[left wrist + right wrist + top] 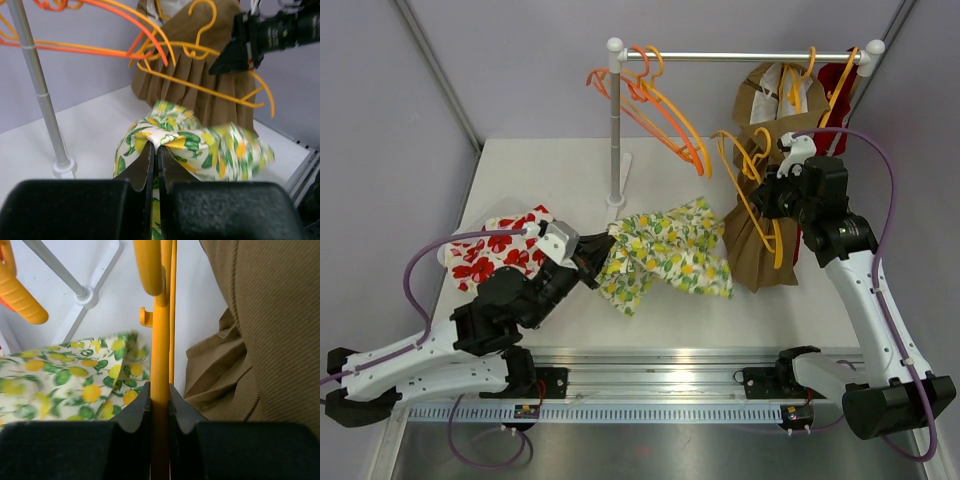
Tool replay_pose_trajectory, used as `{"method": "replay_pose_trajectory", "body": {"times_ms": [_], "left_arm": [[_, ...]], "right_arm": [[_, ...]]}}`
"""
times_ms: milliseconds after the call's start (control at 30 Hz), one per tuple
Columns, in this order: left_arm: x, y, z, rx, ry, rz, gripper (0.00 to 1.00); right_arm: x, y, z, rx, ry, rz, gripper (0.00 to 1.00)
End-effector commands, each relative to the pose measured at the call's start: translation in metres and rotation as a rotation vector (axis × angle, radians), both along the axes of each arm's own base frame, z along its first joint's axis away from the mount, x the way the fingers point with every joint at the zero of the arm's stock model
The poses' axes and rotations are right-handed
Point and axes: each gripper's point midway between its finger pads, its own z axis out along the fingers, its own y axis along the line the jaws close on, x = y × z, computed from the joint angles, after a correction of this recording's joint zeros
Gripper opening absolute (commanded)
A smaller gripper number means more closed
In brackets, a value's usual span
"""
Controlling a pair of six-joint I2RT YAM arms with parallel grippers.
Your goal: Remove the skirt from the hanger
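The lemon-print skirt (670, 255) is held up in the air between the two arms. My left gripper (595, 262) is shut on its left edge, with the cloth bunched between the fingertips (156, 147). My right gripper (760, 195) is shut on the bar of a yellow hanger (760, 215), which runs straight up between its jaws (160, 390) in the right wrist view. The skirt's right edge (132, 352) reaches close to the hanger (160, 340). I cannot tell whether it is still clipped to it.
A brown pleated skirt (760, 255) hangs on yellow hangers just behind the right gripper. The rack pole (616, 130) stands at the back centre with empty orange hangers (660, 110). A red-flowered garment (495, 255) lies at the left beside the left arm.
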Motion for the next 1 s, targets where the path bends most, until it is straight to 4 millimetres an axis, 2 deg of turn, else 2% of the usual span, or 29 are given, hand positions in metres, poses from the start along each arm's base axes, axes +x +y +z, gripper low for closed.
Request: {"method": "replay_pose_trajectory", "body": {"times_ms": [0, 33, 67, 100, 133, 167, 200, 233, 300, 333, 400, 433, 467, 500, 533, 567, 633, 667, 700, 733, 767, 800, 833, 867, 900, 933, 967], "left_arm": [[0.006, -0.011, -0.048, 0.125, 0.055, 0.016, 0.00], [0.007, -0.016, -0.061, 0.151, 0.070, 0.012, 0.00], [0.008, -0.021, -0.062, 0.137, 0.066, 0.007, 0.00], [0.009, -0.032, -0.074, 0.168, 0.076, -0.011, 0.00], [0.010, -0.039, -0.078, 0.164, 0.072, -0.023, 0.00], [0.010, -0.045, -0.083, 0.148, 0.097, -0.033, 0.00], [0.010, -0.057, -0.096, 0.181, 0.112, -0.060, 0.00], [0.010, -0.062, -0.100, 0.186, 0.117, -0.068, 0.00], [0.011, -0.075, -0.109, 0.200, 0.131, -0.091, 0.00], [0.011, -0.079, -0.110, 0.199, 0.132, -0.099, 0.00], [0.010, -0.085, -0.109, 0.194, 0.135, -0.116, 0.00], [0.010, -0.087, -0.111, 0.200, 0.138, -0.123, 0.03], [0.008, -0.090, -0.110, 0.200, 0.138, -0.137, 0.09], [0.007, -0.091, -0.111, 0.202, 0.138, -0.145, 0.18], [0.006, -0.091, -0.112, 0.208, 0.140, -0.155, 0.45], [0.004, -0.091, -0.112, 0.208, 0.142, -0.163, 0.63], [0.000, -0.088, -0.119, 0.238, 0.158, -0.178, 0.87], [-0.002, -0.083, -0.116, 0.236, 0.152, -0.181, 0.97], [-0.004, -0.081, -0.119, 0.245, 0.155, -0.185, 0.99], [-0.006, -0.076, -0.125, 0.271, 0.164, -0.189, 0.99], [-0.010, -0.071, -0.120, 0.266, 0.157, -0.199, 0.99], [-0.012, -0.067, -0.121, 0.272, 0.161, -0.201, 0.99], [-0.014, -0.061, -0.132, 0.310, 0.180, -0.202, 0.99], [-0.017, -0.058, -0.134, 0.319, 0.188, -0.209, 0.99], [-0.019, -0.052, -0.130, 0.308, 0.190, -0.210, 0.99], [-0.021, -0.047, -0.139, 0.333, 0.210, -0.204, 0.99], [-0.022, -0.043, -0.141, 0.326, 0.225, -0.198, 0.99]], "right_arm": [[0.009, -0.005, 0.045, -0.015, -0.147, -0.013, 0.00], [0.008, -0.003, 0.050, -0.009, -0.156, 0.000, 0.00], [0.008, -0.002, 0.051, -0.031, -0.162, 0.022, 0.00], [0.008, 0.001, 0.052, -0.032, -0.164, 0.040, 0.00], [0.006, 0.008, 0.060, -0.018, -0.178, 0.084, 0.00], [0.007, 0.012, 0.059, -0.018, -0.167, 0.106, 0.00], [0.007, 0.015, 0.062, -0.015, -0.169, 0.122, 0.00], [0.007, 0.017, 0.072, -0.008, -0.185, 0.134, 0.00], [0.014, 0.018, 0.075, -0.011, -0.180, 0.136, 0.00], [0.016, 0.019, 0.088, -0.010, -0.207, 0.141, 0.00], [0.025, 0.022, 0.091, -0.018, -0.202, 0.152, 0.00], [0.027, 0.023, 0.107, -0.018, -0.231, 0.154, 0.00], [0.035, 0.028, 0.103, -0.026, -0.210, 0.166, 0.00], [0.038, 0.030, 0.119, -0.028, -0.244, 0.171, 0.00], [0.042, 0.033, 0.121, -0.031, -0.243, 0.176, 0.00], [0.045, 0.040, 0.123, -0.034, -0.240, 0.193, 0.00], [0.059, 0.048, 0.133, -0.039, -0.252, 0.200, 0.00], [0.070, 0.054, 0.124, -0.043, -0.223, 0.206, 0.00], [0.073, 0.063, 0.126, -0.039, -0.224, 0.223, 0.00], [0.076, 0.066, 0.139, -0.035, -0.254, 0.220, 0.00], [0.087, 0.073, 0.132, -0.039, -0.236, 0.226, 0.00], [0.087, 0.083, 0.135, -0.037, -0.244, 0.243, 0.00], [0.091, 0.085, 0.147, -0.036, -0.273, 0.236, 0.00], [0.099, 0.092, 0.140, -0.043, -0.257, 0.241, 0.00], [0.101, 0.101, 0.149, -0.041, -0.281, 0.253, 0.00], [0.105, 0.105, 0.149, -0.046, -0.283, 0.249, 0.00], [0.114, 0.111, 0.137, -0.056, -0.254, 0.253, 0.00]]}}
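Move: The left hand holds the lemon-print skirt; its landing spot on the table lies about 36 cm below and 4 cm to the right, level with it forward, with the basket roughly 16 cm ahead, 27 cm left, 34 cm below. The right hand grips the emptied yellow hanger; the bar's free stretch is about 18 cm ahead, 20 cm left, 28 cm up, and the brown skirt hangs 8 cm ahead, 4 cm right, level in height. The left hand lowers the skirt some 15 cm towards the table while drifting right and rolling about 20 degrees so its left side rises, then opens wide, lets go of the cloth and starts easing up and back left. Meanwhile the right hand, still pinching the yellow hanger, lifts it about 12 cm away from the brown skirt, then carries it forward and left towards the bar beside the bare hangers, turning slightly counter-clockwise and tipping its fingers up. ##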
